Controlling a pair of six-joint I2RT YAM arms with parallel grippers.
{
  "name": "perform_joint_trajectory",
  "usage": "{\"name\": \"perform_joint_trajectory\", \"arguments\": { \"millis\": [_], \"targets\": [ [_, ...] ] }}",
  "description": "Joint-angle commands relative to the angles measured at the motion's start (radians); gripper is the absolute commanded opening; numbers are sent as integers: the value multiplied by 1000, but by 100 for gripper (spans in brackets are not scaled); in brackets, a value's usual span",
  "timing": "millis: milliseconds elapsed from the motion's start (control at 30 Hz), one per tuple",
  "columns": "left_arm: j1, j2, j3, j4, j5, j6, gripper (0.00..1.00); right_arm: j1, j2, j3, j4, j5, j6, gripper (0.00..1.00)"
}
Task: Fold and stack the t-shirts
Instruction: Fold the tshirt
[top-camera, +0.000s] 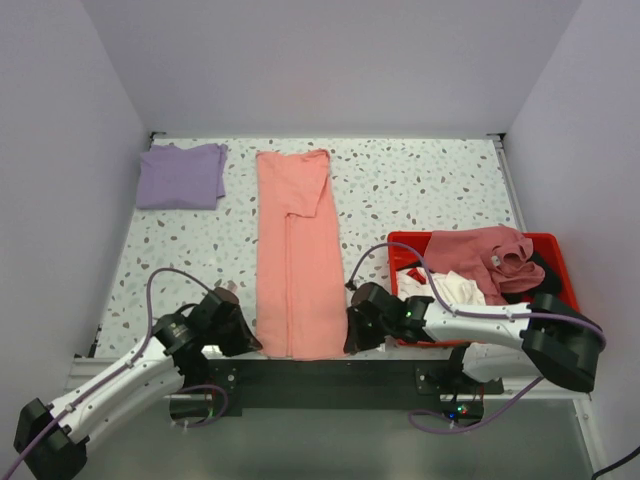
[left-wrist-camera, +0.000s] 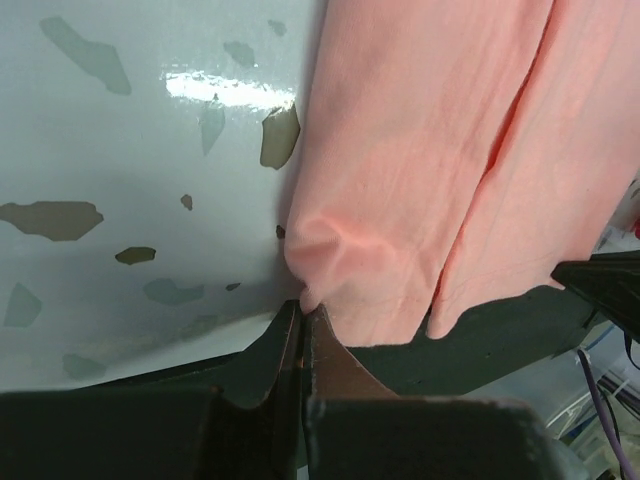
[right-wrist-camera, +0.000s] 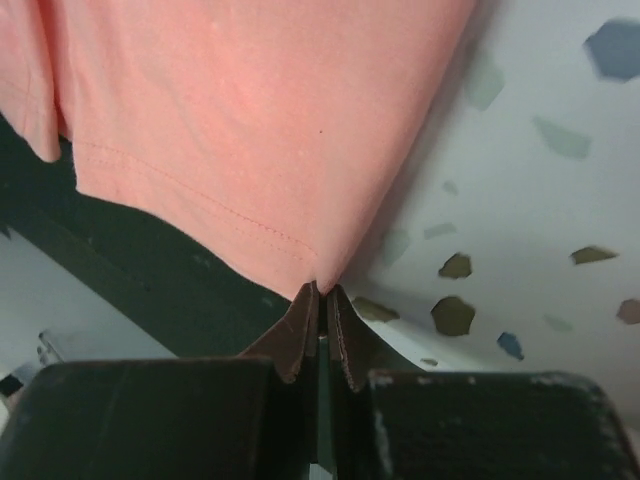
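Note:
A salmon-pink t-shirt (top-camera: 296, 250) lies folded into a long strip down the middle of the table, its hem at the near edge. My left gripper (top-camera: 250, 343) is shut on the hem's near-left corner (left-wrist-camera: 310, 290). My right gripper (top-camera: 350, 338) is shut on the near-right corner (right-wrist-camera: 322, 280). A lavender t-shirt (top-camera: 181, 175) lies folded at the far left. A dusty pink t-shirt (top-camera: 480, 256), a white one (top-camera: 450, 288) and a black one (top-camera: 548, 275) are heaped in the bin on the right.
The red plastic bin (top-camera: 400, 250) stands at the near right, close beside my right arm. A black rail (top-camera: 320, 378) runs along the table's near edge under both grippers. Grey walls close in the table on three sides.

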Motion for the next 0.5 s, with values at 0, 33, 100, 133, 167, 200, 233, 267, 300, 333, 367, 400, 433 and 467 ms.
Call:
{"name": "perform_joint_trajectory", "arguments": {
  "millis": [0, 33, 100, 133, 167, 200, 233, 267, 300, 333, 367, 400, 433, 467],
  "targets": [
    [-6, -56, 0, -51, 35, -35, 0, 34, -61, -45, 25, -41, 63, 0],
    [-4, -80, 18, -68, 30, -35, 0, 36, -79, -41, 21, -30, 61, 0],
    [-4, -93, 41, -65, 11, -22, 0, 36, -87, -12, -9, 6, 46, 0],
    [-4, -90, 66, -56, 3, -16, 0, 36, -88, 24, -18, 19, 35, 0],
    [-6, -82, 77, -40, 0, 0, 0, 34, -91, 41, -32, 31, 12, 0],
    [-6, -70, 86, -17, 1, 9, 0, 36, -91, 56, -35, 69, 5, 0],
    [-4, -36, 106, 25, -3, 21, 0, 33, -91, 85, -36, 97, -8, 0],
    [-4, -16, 120, 44, -14, 41, 0, 31, -87, 103, -47, 115, -34, 0],
    [-6, 7, 133, 79, -40, 53, 0, 21, -82, 123, -50, 140, -48, 0],
    [-6, 59, 174, 86, -58, 69, 0, 8, -73, 163, -52, 161, -70, 0],
    [-6, 86, 202, 84, -78, 89, 0, -8, -67, 183, -50, 160, -83, 0],
    [-6, 137, 228, 83, -120, 106, 0, -48, -53, 203, -47, 157, -94, 0],
    [-6, 160, 282, 75, -152, 135, 0, -70, -48, 237, -45, 151, -113, 0],
    [-6, 180, 310, 66, -192, 141, 0, -88, -44, 254, -44, 151, -126, 0]
  ]
}}
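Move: Both hands already pinch the pink t-shirt's near hem corners at the table's front edge, roughly 20 cm apart. The t-shirt's far end lies about 50 cm ahead and 6 cm right of the left hand, and about 50 cm ahead and 14 cm left of the right hand, practically level with both. The folded purple shirt is some 43 cm ahead and 24 cm left of the left hand; the red bin is about 14 cm ahead and 33 cm right of the right hand. Keeping their pinch on the two hem corners, both hands lift the near end of the t-shirt and swing it forward towards the far end: the left rises about 5 cm and reaches out 4, the right, after easing back a centimetre, goes a bit higher and farther while also shifting left, so the hands draw together. Both speed up as they go, the right hand's fingers tipping forward about 10 degrees. ##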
